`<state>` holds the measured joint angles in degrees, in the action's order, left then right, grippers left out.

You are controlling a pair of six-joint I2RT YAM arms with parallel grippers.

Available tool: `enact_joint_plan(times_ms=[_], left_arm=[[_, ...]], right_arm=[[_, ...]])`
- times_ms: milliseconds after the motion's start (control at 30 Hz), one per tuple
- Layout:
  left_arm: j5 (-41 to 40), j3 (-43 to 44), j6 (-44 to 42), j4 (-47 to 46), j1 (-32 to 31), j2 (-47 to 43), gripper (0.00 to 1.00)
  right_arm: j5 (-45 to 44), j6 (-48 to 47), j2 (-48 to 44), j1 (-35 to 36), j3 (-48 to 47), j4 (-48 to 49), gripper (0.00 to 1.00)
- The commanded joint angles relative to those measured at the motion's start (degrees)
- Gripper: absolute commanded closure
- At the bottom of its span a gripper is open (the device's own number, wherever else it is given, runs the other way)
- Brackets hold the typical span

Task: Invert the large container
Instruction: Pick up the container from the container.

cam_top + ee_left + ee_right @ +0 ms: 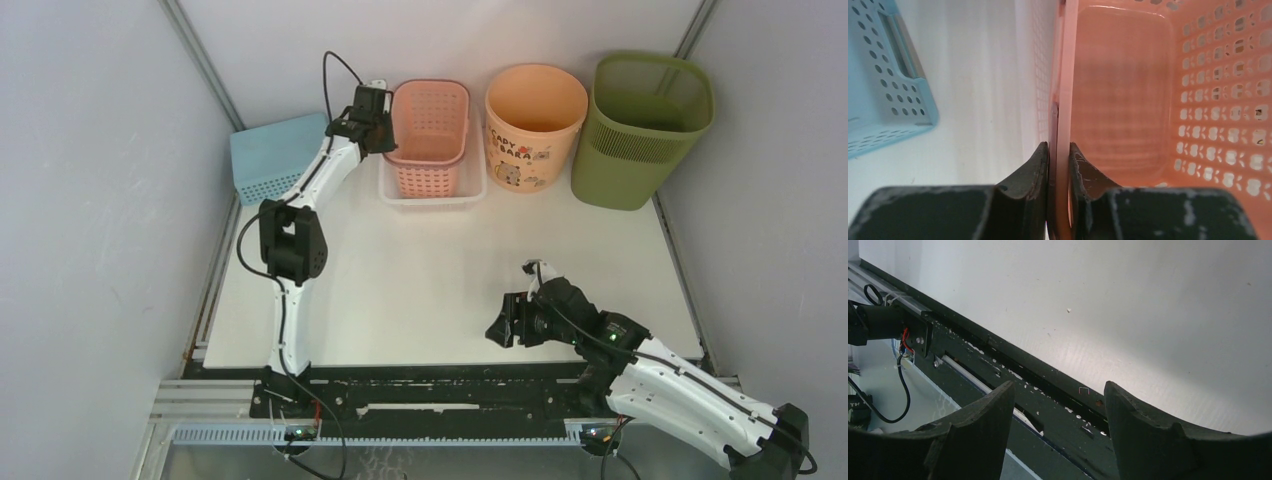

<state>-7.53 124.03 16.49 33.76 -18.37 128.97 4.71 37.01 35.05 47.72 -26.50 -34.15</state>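
The large container (650, 128), an olive-green bin with a mesh upper band, stands upright at the far right corner of the table, with no gripper near it. My left gripper (385, 127) is at the back of the table, left of centre, shut on the left rim of a pink perforated basket (430, 135). In the left wrist view the two fingers (1040, 162) pinch that thin rim of the pink basket (1123, 95) between them. My right gripper (497, 330) hovers open over the table's near edge, and the right wrist view shows nothing between the jaws of the right gripper (1058, 390).
The pink basket sits inside a white tray (385, 190). A peach bucket (533, 125) with a cartoon print stands between it and the green bin. A light-blue perforated basket (272, 155) (883, 85) lies at the far left. Grey walls close in both sides.
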Motion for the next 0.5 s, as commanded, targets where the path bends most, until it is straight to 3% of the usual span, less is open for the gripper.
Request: enact_joint_plan(times_ms=[0, 300, 467], left_arm=[[0.04, 4.24, 0.35, -0.99, -0.13, -0.39, 1.00], [2.71, -9.43, 3.24, -10.85, 0.28, -16.07, 1.00], [5.70, -12.38, 4.91, -12.58, 0.47, -23.83, 1.00]], right_arm=[[-0.75, 1.02, -0.48, 0.44, -0.17, 2.20, 0.26], [-0.69, 1.01, -2.04, 0.44, -0.39, 1.82, 0.26], [-0.80, 0.60, -2.10, 0.40, -1.78, 1.50, 0.26]])
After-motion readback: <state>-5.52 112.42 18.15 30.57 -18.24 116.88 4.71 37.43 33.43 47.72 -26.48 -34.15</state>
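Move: The left hand already has the left rim of the salmon basket pinched; the basket's middle lies about 8 cm to its right, 6 cm farther out and 8 cm below. The white container around the basket's foot is centred roughly 8 cm right, 4 cm ahead and 12 cm down. The blue basket stands about 21 cm left and 3 cm ahead, the peach bin some 26 cm right and 5 cm ahead. From the idle right hand the salmon basket is about 45 cm ahead and 13 cm left. The left hand keeps its closed pinch on the near part of the salmon basket's left rim, holds almost still at first, then draws up about 4.5 cm and back some 3.5 cm towards the robot, quickening as it goes. It pulls the basket by that one side up from the white container, the wrist tilting only slightly and the fingers staying shut on the rim. ##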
